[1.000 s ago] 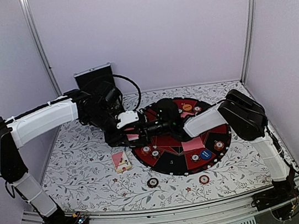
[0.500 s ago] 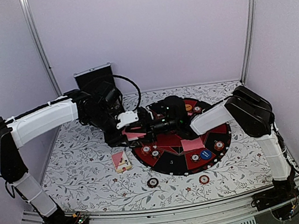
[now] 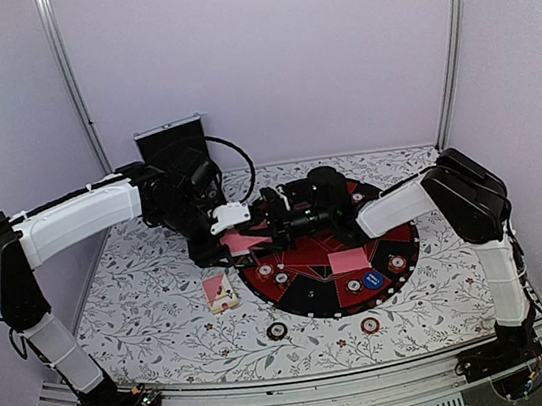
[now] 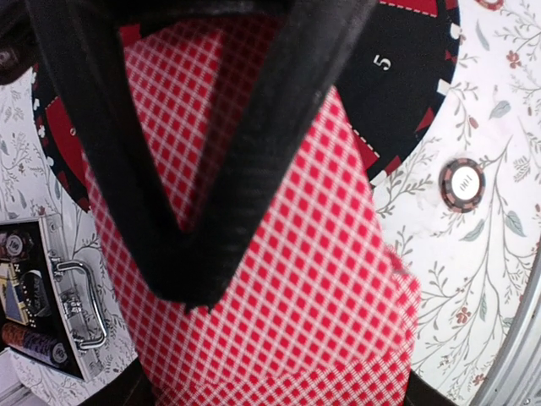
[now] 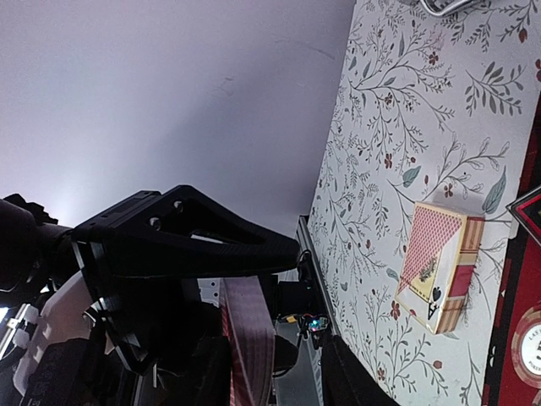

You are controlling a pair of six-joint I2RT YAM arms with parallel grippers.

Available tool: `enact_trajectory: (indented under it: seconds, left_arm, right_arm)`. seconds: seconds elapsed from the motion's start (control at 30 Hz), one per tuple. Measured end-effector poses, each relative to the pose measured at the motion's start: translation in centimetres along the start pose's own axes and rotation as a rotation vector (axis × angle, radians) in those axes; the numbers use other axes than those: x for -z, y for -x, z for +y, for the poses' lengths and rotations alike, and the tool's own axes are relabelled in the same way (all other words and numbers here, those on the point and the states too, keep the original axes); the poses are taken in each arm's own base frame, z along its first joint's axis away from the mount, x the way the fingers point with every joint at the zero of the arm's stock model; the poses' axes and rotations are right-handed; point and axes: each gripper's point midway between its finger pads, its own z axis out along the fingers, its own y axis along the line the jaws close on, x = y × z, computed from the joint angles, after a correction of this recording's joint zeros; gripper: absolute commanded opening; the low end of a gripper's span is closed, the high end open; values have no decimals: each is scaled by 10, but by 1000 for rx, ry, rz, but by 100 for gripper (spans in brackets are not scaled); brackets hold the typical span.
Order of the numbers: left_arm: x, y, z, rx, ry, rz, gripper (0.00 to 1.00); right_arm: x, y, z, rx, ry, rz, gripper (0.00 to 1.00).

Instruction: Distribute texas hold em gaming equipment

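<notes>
My left gripper [image 3: 230,234] is shut on a stack of pink-backed playing cards [image 3: 246,239] above the left edge of the round mat [image 3: 398,246]. In the left wrist view those cards [image 4: 321,279] fill the frame under one black finger [image 4: 194,254]. My right gripper [image 3: 271,231] reaches in from the right. Its jaws stand open, one on each side of the stack's edge [image 5: 249,338], with a gap still showing. The small pink card box [image 3: 220,292] lies on the cloth left of the mat and also shows in the right wrist view [image 5: 439,266]. One pink card [image 3: 348,260] lies on the mat.
Several chips, a blue button [image 3: 373,279] and an orange button [image 3: 338,193] sit on the mat. Two chips [image 3: 277,330] [image 3: 370,325] lie on the floral cloth near the front. The black case [image 3: 172,141] stands at the back left.
My right gripper has moved slightly to the right beside the cards held by the left gripper, and its jaws have narrowed. The left arm has stayed still.
</notes>
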Motion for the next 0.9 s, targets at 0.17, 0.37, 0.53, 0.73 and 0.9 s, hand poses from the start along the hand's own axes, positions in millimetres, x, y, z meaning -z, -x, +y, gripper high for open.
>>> enact_trajectory:
  seconds: [0.17, 0.37, 0.53, 0.73, 0.9]
  left_arm:
    - [0, -3, -2, 1, -7, 10, 0]
    - [0, -5, -3, 2, -11, 19, 0]
    - [0, -4, -2, 2, -8, 15, 0]
    - [0, 0, 1, 0, 3, 0, 0]
    - [0, 1, 1, 0, 5, -2, 0]
  right_arm:
    - [4, 2, 0, 2, -7, -7, 30]
    - [8, 2, -8, -20, -33, -11, 21]
    - [13, 1, -21, -62, -69, -13, 15]
    - [19, -3, -21, -77, -81, -13, 13]
    - [35, -6, -13, -80, -81, -29, 13]
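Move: The top card lies partly drawn off the deck, its middle about 2 cm left of the right hand and 1 cm nearer the base, already between that hand's half-open fingers. The deck, held by the left hand, is some 5 cm left and 1 cm back. Below by some 14 cm, the card box is about 11 cm left and 4 cm back, and the dealt pair of cards 18 cm right, level. From the left hand, the top card is about 3 cm right, roughly level. The right fingers close on the sliding top card, one above and one below, and pinch it nearly shut; the hand dips about 2 cm while closing, then partly lifts as it draws the card away from the deck, nearly 4 cm to the right in all. The left hand keeps its hold on the deck almost still. ##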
